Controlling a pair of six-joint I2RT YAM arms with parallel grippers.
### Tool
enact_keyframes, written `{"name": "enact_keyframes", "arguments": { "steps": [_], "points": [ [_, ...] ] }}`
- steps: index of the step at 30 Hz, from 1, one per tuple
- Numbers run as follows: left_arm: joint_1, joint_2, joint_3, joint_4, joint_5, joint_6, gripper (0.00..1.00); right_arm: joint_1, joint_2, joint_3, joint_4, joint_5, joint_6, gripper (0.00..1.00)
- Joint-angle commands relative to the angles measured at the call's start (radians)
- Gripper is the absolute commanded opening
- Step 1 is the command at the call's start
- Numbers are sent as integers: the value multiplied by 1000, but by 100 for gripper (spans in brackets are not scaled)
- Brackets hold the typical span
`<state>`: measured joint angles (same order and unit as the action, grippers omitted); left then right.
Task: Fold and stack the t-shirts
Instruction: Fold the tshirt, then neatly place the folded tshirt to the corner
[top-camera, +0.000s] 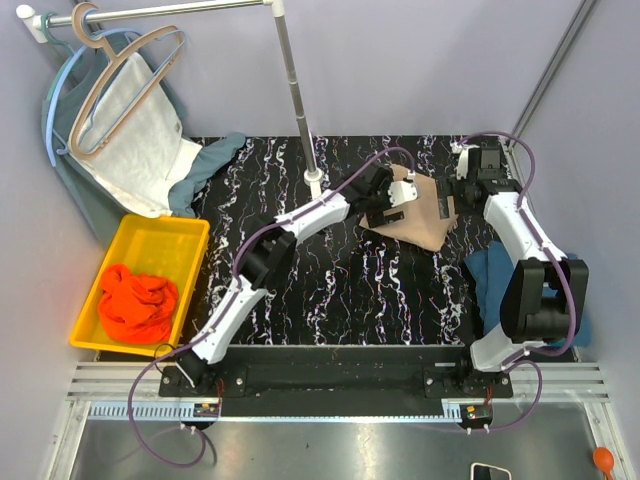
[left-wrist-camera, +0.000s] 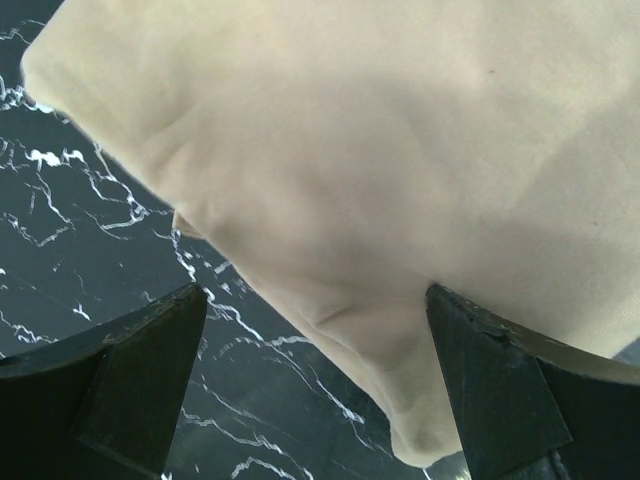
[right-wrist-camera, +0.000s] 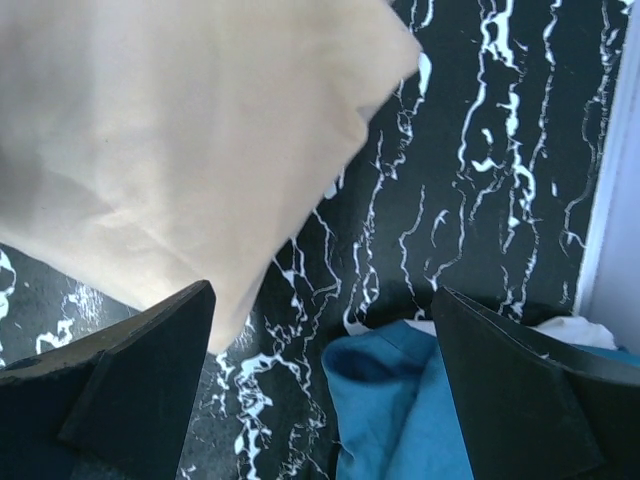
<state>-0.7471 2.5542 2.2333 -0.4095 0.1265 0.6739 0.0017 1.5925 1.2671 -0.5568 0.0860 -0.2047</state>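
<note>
The beige-tan t-shirt (top-camera: 418, 218) lies partly folded on the black marble table (top-camera: 330, 290), back centre-right. My left gripper (top-camera: 393, 210) is open at its left edge; in the left wrist view the shirt (left-wrist-camera: 380, 150) lies just ahead of the gripper (left-wrist-camera: 315, 400), its corner reaching between the fingers. My right gripper (top-camera: 456, 193) is open at the shirt's right edge; the right wrist view shows the gripper (right-wrist-camera: 320, 400) over bare table, the beige shirt (right-wrist-camera: 170, 140) upper left. The teal-blue t-shirt (top-camera: 490, 280) lies folded at the right edge, also seen from the right wrist (right-wrist-camera: 410, 420). The orange-red t-shirt (top-camera: 137, 302) is bunched in the yellow bin (top-camera: 160, 235).
A clothes rail's upright pole (top-camera: 297, 100) stands on the table just left of my left arm. A hanger (top-camera: 120, 90) with a white cloth (top-camera: 140, 140) and a dull grey-green garment (top-camera: 205, 165) hang at the back left. Walls close in on the right.
</note>
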Motion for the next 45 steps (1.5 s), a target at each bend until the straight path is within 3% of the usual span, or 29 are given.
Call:
{"name": "enact_keyframes", "arguments": {
  "steps": [1, 5, 12, 18, 26, 31, 45],
  "points": [
    [-29, -109, -184, -104, -34, 27, 99, 4, -75, -43, -20, 46, -39, 100],
    [-37, -209, -363, -68, -51, -5, 98, 4, -78, -83, -17, 52, -27, 100],
    [-55, -390, -690, 26, -82, -54, 96, -32, 30, -39, -37, -110, 71, 100],
    [-77, -465, -797, 51, -107, -89, 95, -57, 173, 58, -40, -317, 99, 100],
    [-120, -600, -998, 83, -77, -145, 93, -58, 267, 140, -48, -397, 100, 99],
    [-156, -686, -1060, 98, -74, -171, 94, -58, 256, 150, -64, -456, 96, 99],
    [-161, -842, -989, 103, -123, -162, 98, -58, 225, 110, -123, -517, 13, 100]
  ]
}}
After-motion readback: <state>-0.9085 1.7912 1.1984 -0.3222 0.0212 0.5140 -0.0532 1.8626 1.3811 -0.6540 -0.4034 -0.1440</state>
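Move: The left hand's open fingers are already down on the left edge of the folded t-shirt, whose middle lies about 12 cm to its right, level fore and aft, 1 cm below. The rack foot stands some 21 cm to the left of that hand and 5 cm farther out. From the right hand, hovering, the t-shirt's middle is roughly 13 cm left, 5 cm ahead and 10 cm below, and the blue cloth about 21 cm right and 20 cm back, 9 cm below. With its jaws kept wide open and one still pressing on the t-shirt near its near-left corner, the left hand drags the cloth across the table towards the base, some 20 cm back and 11 cm to the left, almost level, then starts to rise by about 2 cm. Meanwhile the right hand eases back slightly, sinks some 7 cm and shifts about 6 cm left over the spot being cleared, rolling its left side up some 25 degrees, jaws open, to end just right of the t-shirt's far-right corner. ##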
